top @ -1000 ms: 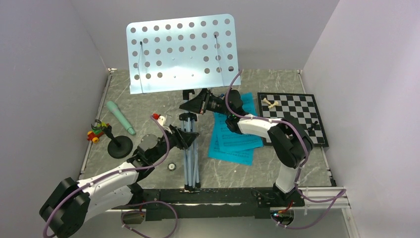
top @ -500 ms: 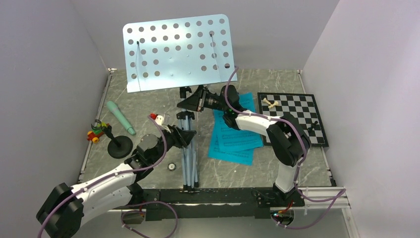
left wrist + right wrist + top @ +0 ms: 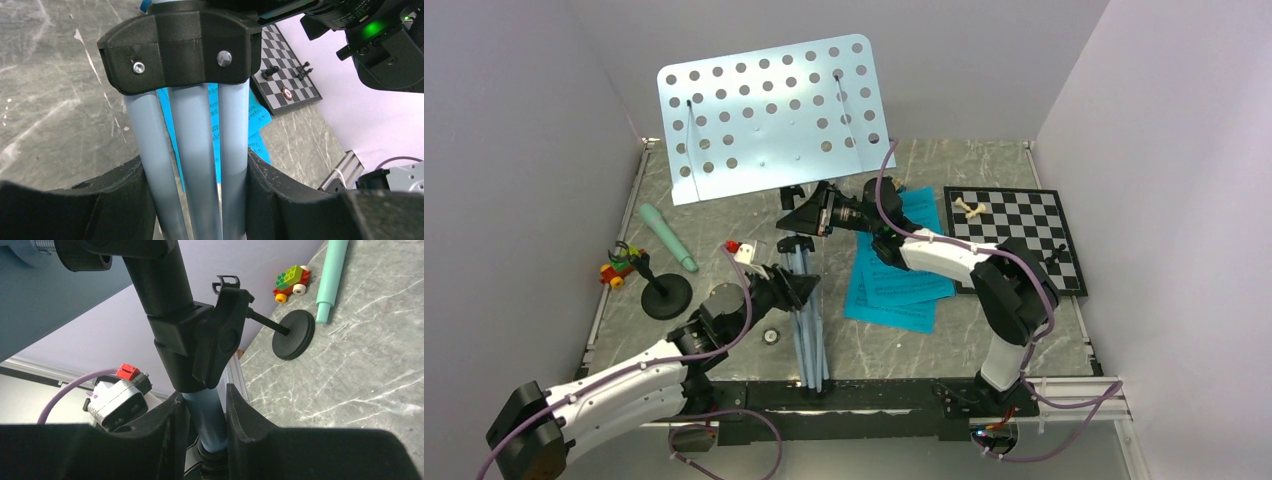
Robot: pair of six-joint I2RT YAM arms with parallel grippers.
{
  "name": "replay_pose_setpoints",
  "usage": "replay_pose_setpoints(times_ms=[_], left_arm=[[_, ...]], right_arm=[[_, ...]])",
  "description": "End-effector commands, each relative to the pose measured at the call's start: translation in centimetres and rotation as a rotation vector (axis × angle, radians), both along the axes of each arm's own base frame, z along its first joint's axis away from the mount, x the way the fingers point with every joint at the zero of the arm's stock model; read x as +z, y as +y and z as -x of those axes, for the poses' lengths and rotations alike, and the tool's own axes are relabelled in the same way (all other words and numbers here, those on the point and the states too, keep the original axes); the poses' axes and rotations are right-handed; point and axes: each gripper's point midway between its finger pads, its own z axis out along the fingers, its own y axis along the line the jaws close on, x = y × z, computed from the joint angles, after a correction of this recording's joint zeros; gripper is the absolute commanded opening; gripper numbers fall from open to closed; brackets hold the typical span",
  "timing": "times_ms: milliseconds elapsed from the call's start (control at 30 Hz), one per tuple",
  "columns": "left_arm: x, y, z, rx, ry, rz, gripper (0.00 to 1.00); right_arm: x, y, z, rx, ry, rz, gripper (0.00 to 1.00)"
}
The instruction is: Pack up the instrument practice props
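Note:
The pale-blue music stand's perforated tray (image 3: pixel 769 118) tilts left at the back, its folded legs (image 3: pixel 807 320) bunched together. My left gripper (image 3: pixel 802 290) is shut on the three leg tubes (image 3: pixel 197 150) below their black collar (image 3: pixel 180 45). My right gripper (image 3: pixel 796 213) is shut on the stand's upper blue pole (image 3: pixel 209 415) under a black clamp (image 3: pixel 200 345). Turquoise music sheets (image 3: pixel 899 270) lie right of the stand. The mint-green microphone (image 3: pixel 667 237) lies at the left, also in the right wrist view (image 3: pixel 330 275), beside the black round-based stand (image 3: pixel 664 295).
A chessboard (image 3: pixel 1014 235) with pieces lies at the right. A small toy car (image 3: pixel 616 268) sits by the left wall, also in the right wrist view (image 3: pixel 292 282). A small round ring (image 3: pixel 771 336) lies near the stand's legs. Pale walls enclose the marbled table.
The stand's tray has swung left and lower, tilting more. Both grippers have moved slightly with the stand; the left arm has drawn back toward the near edge.

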Motion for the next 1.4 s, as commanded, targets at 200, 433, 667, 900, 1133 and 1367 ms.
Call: replay_pose_setpoints(times_ms=[200,433,667,900,1133,1367], left_arm=[[4.1,0.7,-0.7,0.063,-0.157,0.042,0.00],[2.0,0.7,-0.9,0.077,-0.132,0.018,0.00],[-1.5,0.5,-1.0,0.077,-0.073,-0.010,0.00],[-4.7,0.6,-1.2,0.098,-0.012,-0.030,0.00],[-6.6,0.2,-1.5,0.094,0.016,-0.058,0.00],[-8.1,-0.6,-1.9,0.085,0.040,-0.086,0.00]], right_arm=[[1.9,-0.3,5.3,0.103,0.111,-0.062,0.00],[-0.7,-0.1,4.8,0.098,0.148,-0.024,0.00],[-5.2,-0.5,3.1,0.065,0.228,0.012,0.00],[-8.9,-0.6,2.4,0.063,0.277,0.028,0.00],[-10.4,-0.5,1.8,0.061,0.291,0.058,0.00],[-11.9,-0.5,1.2,0.070,0.333,0.082,0.00]])
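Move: Both hands already hold the folded music stand over bare table, which lies some 17 cm straight below the left hand and 24 cm straight below the right. From the left hand, the small round tin stands about 5 cm back and 8 cm left, and the blue music sheets lie roughly 12 cm ahead and 22 cm right. From the right hand, those sheets are about 6 cm ahead and 19 cm right. Both hands keep their grip and lower the folded stand towards the table, left about 8 cm, right about 11. ##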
